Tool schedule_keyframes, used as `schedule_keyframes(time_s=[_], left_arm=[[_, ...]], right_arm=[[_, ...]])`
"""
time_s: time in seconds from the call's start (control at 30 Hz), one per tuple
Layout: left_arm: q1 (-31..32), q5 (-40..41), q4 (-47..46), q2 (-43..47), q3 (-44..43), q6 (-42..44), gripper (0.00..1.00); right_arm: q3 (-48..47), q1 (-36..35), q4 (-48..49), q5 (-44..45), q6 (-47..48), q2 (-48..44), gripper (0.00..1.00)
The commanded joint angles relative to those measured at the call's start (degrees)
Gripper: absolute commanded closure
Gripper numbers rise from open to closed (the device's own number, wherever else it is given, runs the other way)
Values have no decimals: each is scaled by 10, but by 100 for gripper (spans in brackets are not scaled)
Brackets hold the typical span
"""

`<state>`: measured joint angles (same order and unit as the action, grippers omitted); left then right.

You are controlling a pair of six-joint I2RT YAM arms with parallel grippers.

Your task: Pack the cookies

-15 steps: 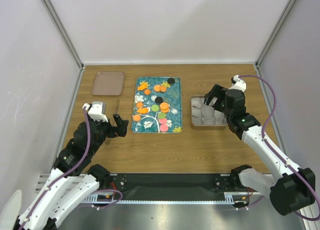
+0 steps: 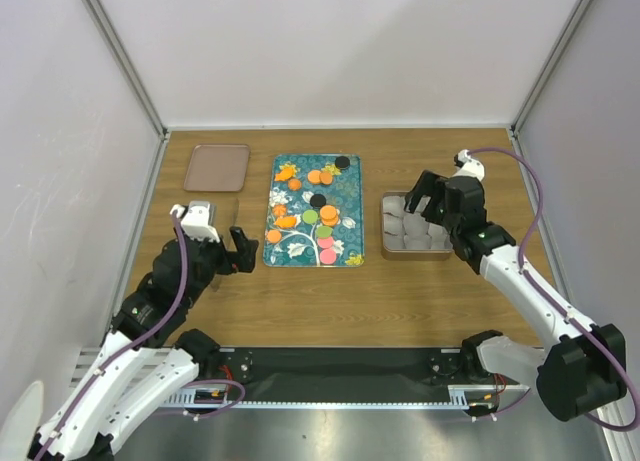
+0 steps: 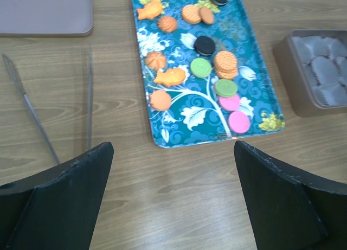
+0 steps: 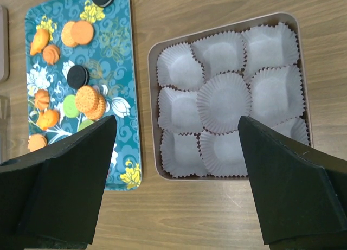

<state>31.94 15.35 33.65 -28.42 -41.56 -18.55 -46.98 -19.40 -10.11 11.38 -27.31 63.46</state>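
Observation:
The cookies (image 2: 318, 206) lie on a teal floral tray (image 2: 300, 246) at the table's middle. There are orange (image 3: 225, 60), black (image 3: 204, 45), green (image 3: 201, 68) and pink (image 3: 239, 121) discs among them. My left gripper (image 2: 236, 249) hovers open to the left of the tray's near corner, over bare wood (image 3: 172, 152). My right gripper (image 2: 428, 197) hangs open above the brown box (image 2: 384, 226) of white paper cups (image 4: 223, 101). In the right wrist view the open right gripper (image 4: 177, 122) spans the box's near left part, and the cookies (image 4: 87, 99) lie to its left. Neither gripper holds anything.
Metal tongs (image 3: 89, 98) lie on the wood left of the tray (image 3: 162, 141). A flat brown lid (image 2: 217, 167) sits at the back left. The box (image 4: 152, 98) stands right beside the tray (image 4: 122, 71). White walls close in both sides and the back.
My right gripper has shifted slightly to the left over the box. The left arm has barely moved. Both grippers stay open.

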Motion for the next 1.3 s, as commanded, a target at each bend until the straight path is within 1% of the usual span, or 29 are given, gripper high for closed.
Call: schedule_keyframes(time_s=[0.0,0.13,0.2,0.23,0.27,0.33,0.37,0.4,0.43,0.47,0.53,0.57,0.6,0.63,0.67,0.7,0.77,0.83,0.9,0.93,1.0,1.03,1.17,1.27], left_arm=[[-6,32,0,-29,-17,-9,0],[-10,68,21,-76,-30,-28,0],[-28,76,31,-98,-40,-41,2],[-41,62,35,-111,-42,-45,3],[-76,50,37,-131,-46,-46,4],[-123,20,31,-156,-51,-46,7],[-176,-13,27,-183,-54,-42,9],[-200,-27,24,-198,-56,-38,12],[-219,-30,20,-213,-60,-37,13],[-248,-27,17,-247,-62,-38,14],[-272,-27,-4,-279,-67,-40,18],[-295,-30,-12,-295,-68,-40,19],[-306,-31,-24,-334,-73,-41,23],[-318,-38,-31,-353,-78,-42,25],[-342,-45,-34,-373,-83,-42,28],[-350,-53,-41,-415,-94,-47,32],[-364,-60,-47,-454,-116,-51,35],[-366,-46,-48,-505,-134,-52,35],[-371,-31,-46,-536,-157,-51,35],[-383,-30,-46,-569,-163,-52,35],[-393,-34,-53,-596,-169,-51,36],[-400,-33,-56,-620,-171,-50,37],[-421,-29,-50,-668,-185,-45,39],[-437,-47,-60,-681,-184,-50,39]], right_arm=[[-22,-3,-4,-14,9,7,0],[-18,-4,5,-38,5,13,0],[-20,-3,10,-43,3,18,1],[-24,-3,8,-47,3,23,0],[-26,-3,7,-51,2,25,0],[-26,-3,12,-68,0,28,0],[-23,-4,16,-72,0,33,0],[-22,-3,16,-76,-1,35,0],[-22,-4,17,-77,0,36,0],[-21,-2,17,-79,2,39,0],[-20,1,15,-81,5,42,0],[-20,4,15,-83,6,44,0],[-18,8,16,-89,6,46,0],[-17,9,16,-93,5,45,1],[-16,12,17,-97,6,46,0],[-12,15,19,-103,6,44,0],[-10,16,21,-107,8,42,0],[-6,19,22,-108,10,39,0],[-4,23,20,-108,11,33,0],[-4,24,19,-108,11,31,0],[0,29,21,-126,13,22,0],[5,30,21,-128,14,19,0],[10,35,22,-130,16,10,0],[12,36,26,-142,16,8,0]])
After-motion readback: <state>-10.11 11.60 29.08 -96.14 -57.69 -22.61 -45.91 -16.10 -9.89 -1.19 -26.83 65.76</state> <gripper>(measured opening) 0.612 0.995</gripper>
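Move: The left hand hangs, wide open, short of the left utensil, whose middle lies roughly 11 cm ahead, 16 cm to its left and 22 cm below. At that same table level, the slotted spatula is 12 cm ahead and 7 cm left, the empty brown tray 34 cm ahead and 10 cm left, and the cookie tray 22 cm ahead and 17 cm right. From the right hand, the left utensil lies some 62 cm left, 2 cm back and 19 cm lower. The left hand swoops down about 20 cm while swinging some 17 cm left and 11 cm forward, across the slotted spatula to the left utensil, its wrist pitching steeply down and turning counter-clockwise, about 40 degrees or more each, as the fingers narrow to roughly three-fifths open and come close astride the left utensil's shaft without yet gripping it. The right hand, still wide open by the lined box, only sinks and shifts left by a couple of centimetres each, turning slightly counter-clockwise. ##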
